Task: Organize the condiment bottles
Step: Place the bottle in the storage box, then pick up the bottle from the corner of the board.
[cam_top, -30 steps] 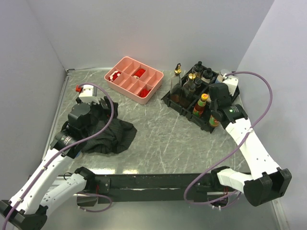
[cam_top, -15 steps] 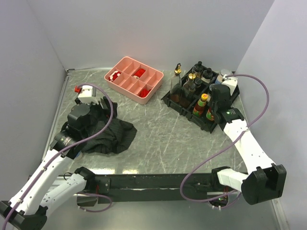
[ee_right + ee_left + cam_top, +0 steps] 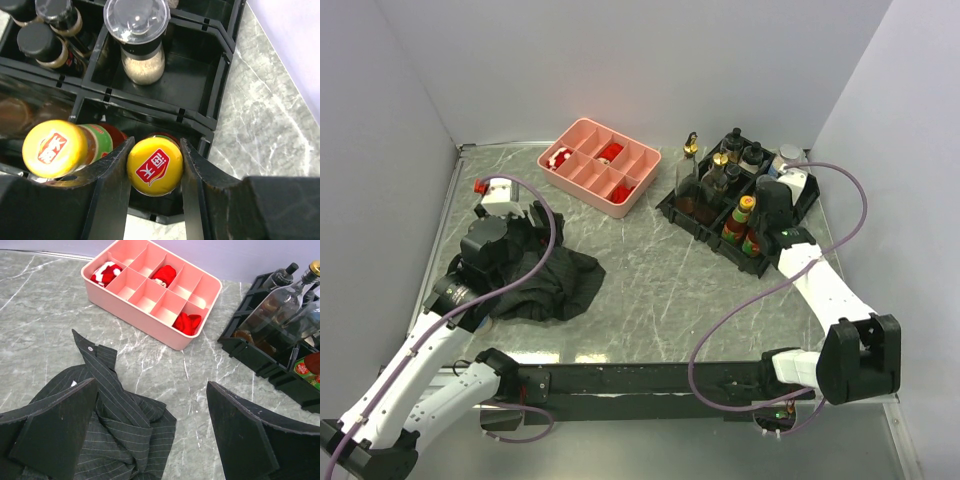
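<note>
My right gripper (image 3: 155, 146) is shut on the cap of a yellow-capped sauce bottle (image 3: 155, 166) (image 3: 752, 241). It holds the bottle upright in the near compartment of the black rack (image 3: 718, 248), beside a second yellow-capped bottle (image 3: 55, 148) (image 3: 744, 207). I cannot tell whether the held bottle's base rests on the rack floor. A pale shaker (image 3: 136, 30) and black-lidded jars (image 3: 40, 44) stand in the compartments behind. Tall gold-spouted bottles (image 3: 718, 178) (image 3: 280, 305) fill the rack's left side. My left gripper (image 3: 150, 432) (image 3: 525, 215) is open above the black cloth (image 3: 115, 425), holding nothing.
A pink compartment tray (image 3: 578, 190) (image 3: 145, 315) with red pieces sits at the back centre. The crumpled black cloth (image 3: 545, 285) lies at the left. The side walls stand close to the rack on the right and to the left arm.
My right gripper lowered the yellow-capped bottle into the compartment beside the other yellow-capped bottle. The left arm has not moved.
</note>
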Robot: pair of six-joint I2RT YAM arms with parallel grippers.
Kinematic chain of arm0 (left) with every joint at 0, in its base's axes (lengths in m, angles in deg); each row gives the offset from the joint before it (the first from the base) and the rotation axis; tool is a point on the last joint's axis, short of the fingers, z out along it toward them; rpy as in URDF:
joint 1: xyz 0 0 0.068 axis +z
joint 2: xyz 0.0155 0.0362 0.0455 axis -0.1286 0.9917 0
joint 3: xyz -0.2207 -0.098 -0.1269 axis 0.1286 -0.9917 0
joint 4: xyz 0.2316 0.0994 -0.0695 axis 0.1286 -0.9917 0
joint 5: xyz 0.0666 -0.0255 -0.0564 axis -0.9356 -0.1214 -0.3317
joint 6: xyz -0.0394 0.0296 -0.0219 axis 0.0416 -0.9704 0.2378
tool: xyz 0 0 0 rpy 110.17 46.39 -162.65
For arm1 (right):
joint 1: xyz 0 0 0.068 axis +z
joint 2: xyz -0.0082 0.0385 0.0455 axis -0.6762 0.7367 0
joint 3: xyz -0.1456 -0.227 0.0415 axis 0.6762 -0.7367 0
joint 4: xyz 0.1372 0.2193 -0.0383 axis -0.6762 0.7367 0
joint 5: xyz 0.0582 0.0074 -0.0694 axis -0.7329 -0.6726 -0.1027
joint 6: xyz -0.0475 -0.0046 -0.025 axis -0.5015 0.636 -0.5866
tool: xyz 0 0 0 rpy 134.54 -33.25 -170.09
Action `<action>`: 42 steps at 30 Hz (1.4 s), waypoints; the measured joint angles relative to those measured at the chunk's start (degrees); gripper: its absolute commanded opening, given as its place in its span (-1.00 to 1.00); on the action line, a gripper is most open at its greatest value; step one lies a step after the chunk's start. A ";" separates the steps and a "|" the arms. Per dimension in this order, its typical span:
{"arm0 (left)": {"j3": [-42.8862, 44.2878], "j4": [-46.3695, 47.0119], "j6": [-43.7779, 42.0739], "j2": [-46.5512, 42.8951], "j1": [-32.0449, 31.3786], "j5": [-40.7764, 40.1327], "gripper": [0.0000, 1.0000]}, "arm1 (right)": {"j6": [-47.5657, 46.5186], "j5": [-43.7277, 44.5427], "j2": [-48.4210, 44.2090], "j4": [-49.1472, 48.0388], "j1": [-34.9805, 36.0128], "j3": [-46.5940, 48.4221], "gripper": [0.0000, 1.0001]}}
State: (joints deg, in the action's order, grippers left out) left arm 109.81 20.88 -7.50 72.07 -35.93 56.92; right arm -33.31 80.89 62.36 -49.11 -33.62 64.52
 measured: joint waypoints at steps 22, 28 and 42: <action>0.00 -0.37 1.86 0.02 0.00 -8.00 0.93 | 3.98 -2.80 -3.56 -0.15 -1.09 0.13 1.00; 0.68 -3.65 7.43 0.79 0.00 -13.55 0.93 | 3.52 -4.55 -10.45 5.07 -1.09 3.78 1.00; 6.10 -25.11 32.20 3.10 0.02 -27.41 0.93 | 2.86 -20.46 -20.20 10.40 -0.90 6.67 1.00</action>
State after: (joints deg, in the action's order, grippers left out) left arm 115.91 -4.23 24.69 75.18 -35.90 29.51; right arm -30.44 60.43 42.17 -38.70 -34.51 71.19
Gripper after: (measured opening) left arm 0.974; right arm 0.999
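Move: The right hand still pinches the yellow cap of its bottle, whose middle hangs about 5 cm straight below. The front compartment of the black storage box lies some 9 cm beneath, centred 2 cm to the left. The other yellow-capped bottle stands about 5 cm left and 2 cm farther out; the clear-topped shaker is roughly 7 cm straight ahead. From the idle left hand, the held bottle is about 42 cm right, 9 cm ahead and 17 cm lower. The right fingers let go of the yellow cap, spreading from half open to wide while the hand eases about 1 cm forward; then it lifts clear, some 12 cm up, drawing back and swinging left about 5 cm over the box's near side, the wrist tipping up and turning counter-clockwise. The left hand, open and empty, swings left about 8 cm above the dark cloth, turning some 35 degrees counter-clockwise and sinking slightly late on. ##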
